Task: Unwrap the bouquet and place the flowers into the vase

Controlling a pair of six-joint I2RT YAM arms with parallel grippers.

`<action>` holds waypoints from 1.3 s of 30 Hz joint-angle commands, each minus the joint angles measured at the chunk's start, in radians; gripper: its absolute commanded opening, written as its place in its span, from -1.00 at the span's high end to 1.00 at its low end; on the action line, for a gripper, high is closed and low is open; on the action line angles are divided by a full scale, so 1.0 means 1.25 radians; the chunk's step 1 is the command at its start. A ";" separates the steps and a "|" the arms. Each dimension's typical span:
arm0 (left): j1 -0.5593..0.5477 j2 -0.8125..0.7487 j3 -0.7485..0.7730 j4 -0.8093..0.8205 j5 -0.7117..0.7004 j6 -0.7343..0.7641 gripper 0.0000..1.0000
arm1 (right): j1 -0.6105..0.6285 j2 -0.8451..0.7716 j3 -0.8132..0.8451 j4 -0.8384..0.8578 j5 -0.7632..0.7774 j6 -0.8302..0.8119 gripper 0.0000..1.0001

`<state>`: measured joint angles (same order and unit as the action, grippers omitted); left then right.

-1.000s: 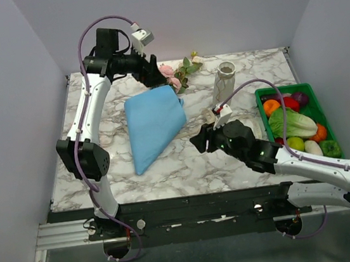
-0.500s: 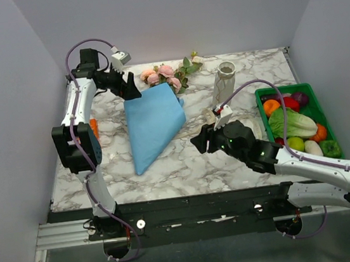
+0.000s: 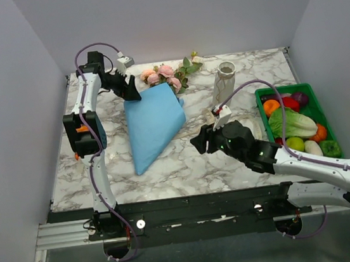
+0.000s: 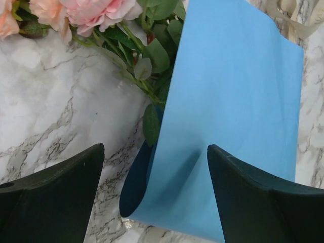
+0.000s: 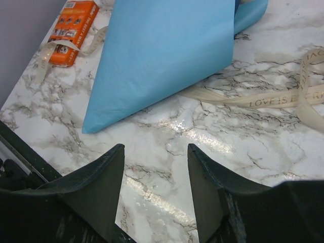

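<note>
The bouquet lies at the back of the table. Its blue paper [image 3: 154, 117] is a loose cone, point toward me, and the stems are hidden inside. Pink and peach flowers [image 3: 162, 75] with green leaves stick out of the wide end. My left gripper [image 3: 133, 92] is open at the cone's back left corner. In the left wrist view the blue paper's [image 4: 238, 111] curled edge stands between the left gripper's [image 4: 155, 148] spread fingers, untouched, with the flowers [image 4: 96, 10] beyond. The off-white vase [image 3: 223, 79] stands upright, right of the flowers. My right gripper [image 3: 197, 142] hovers open and empty, right of the cone.
Beige ribbon [image 5: 263, 98] lies loose on the marble beside the paper [image 5: 167, 50]. An orange box [image 5: 76, 30] sits at the far left, partly behind the left arm. A green crate [image 3: 258, 98] of toy produce stands at the right edge.
My left gripper swung left off the flowers and dropped to the paper's back left corner, so the blooms now show. The right arm has not moved.
</note>
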<state>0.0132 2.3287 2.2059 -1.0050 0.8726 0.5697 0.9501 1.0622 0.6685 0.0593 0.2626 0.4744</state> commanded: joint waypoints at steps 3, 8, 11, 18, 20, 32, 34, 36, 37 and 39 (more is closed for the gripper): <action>-0.007 -0.007 0.055 -0.171 0.049 0.111 -0.33 | 0.006 0.024 0.004 0.009 -0.013 0.002 -0.20; -0.008 -0.036 0.047 -0.245 0.049 0.164 0.15 | 0.006 0.025 0.012 0.011 -0.013 0.001 -0.20; -0.008 -0.033 0.054 -0.272 0.038 0.184 0.17 | 0.004 0.023 0.014 0.010 -0.013 -0.002 -0.19; -0.008 -0.028 0.101 -0.305 0.041 0.160 0.70 | 0.004 0.012 0.020 0.010 -0.010 -0.010 -0.18; -0.008 -0.044 0.107 -0.291 0.043 0.119 0.91 | 0.006 0.009 0.021 0.010 -0.010 -0.011 -0.17; -0.215 -0.299 -0.129 -0.008 -0.035 -0.232 1.00 | 0.004 -0.029 0.016 -0.009 0.013 -0.020 -0.16; -0.255 -0.326 -0.167 0.045 -0.078 -0.324 1.00 | 0.004 -0.048 0.011 -0.019 0.027 -0.019 -0.16; -0.279 -0.349 -0.172 0.107 -0.097 -0.377 0.99 | 0.003 -0.062 0.005 -0.025 0.036 -0.020 -0.17; -0.290 -0.351 -0.168 0.117 -0.133 -0.419 0.91 | 0.004 -0.077 0.001 -0.034 0.040 -0.020 -0.17; -0.306 -0.355 -0.160 0.141 -0.150 -0.442 0.85 | 0.004 -0.094 -0.006 -0.041 0.057 -0.019 -0.18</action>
<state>-0.3531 1.9064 2.0060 -0.9840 0.8005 0.2104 0.9501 0.9974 0.6704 0.0505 0.2771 0.4660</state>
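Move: My open left fingers straddle the wrapping paper's far edge near its left corner; that edge lies only about 1 cm back and 2 cm below my hand point. The pink blooms sit some 11 cm right and 6 cm farther out, and the vase stands roughly 34 cm right and 7 cm nearer. From my right hand the paper edge is about 25 cm ahead, 21 cm left and 7 cm lower. I close my left fingers on the far edge of the blue paper while drawing it back about 5 cm, low over the table, and pinch it shut. Then, speeding up, I sweep the pinched edge right, up and farther back in one arc, some 15 cm right and 13 cm up overall, over the rest of the paper, with the wrist barely turning. ##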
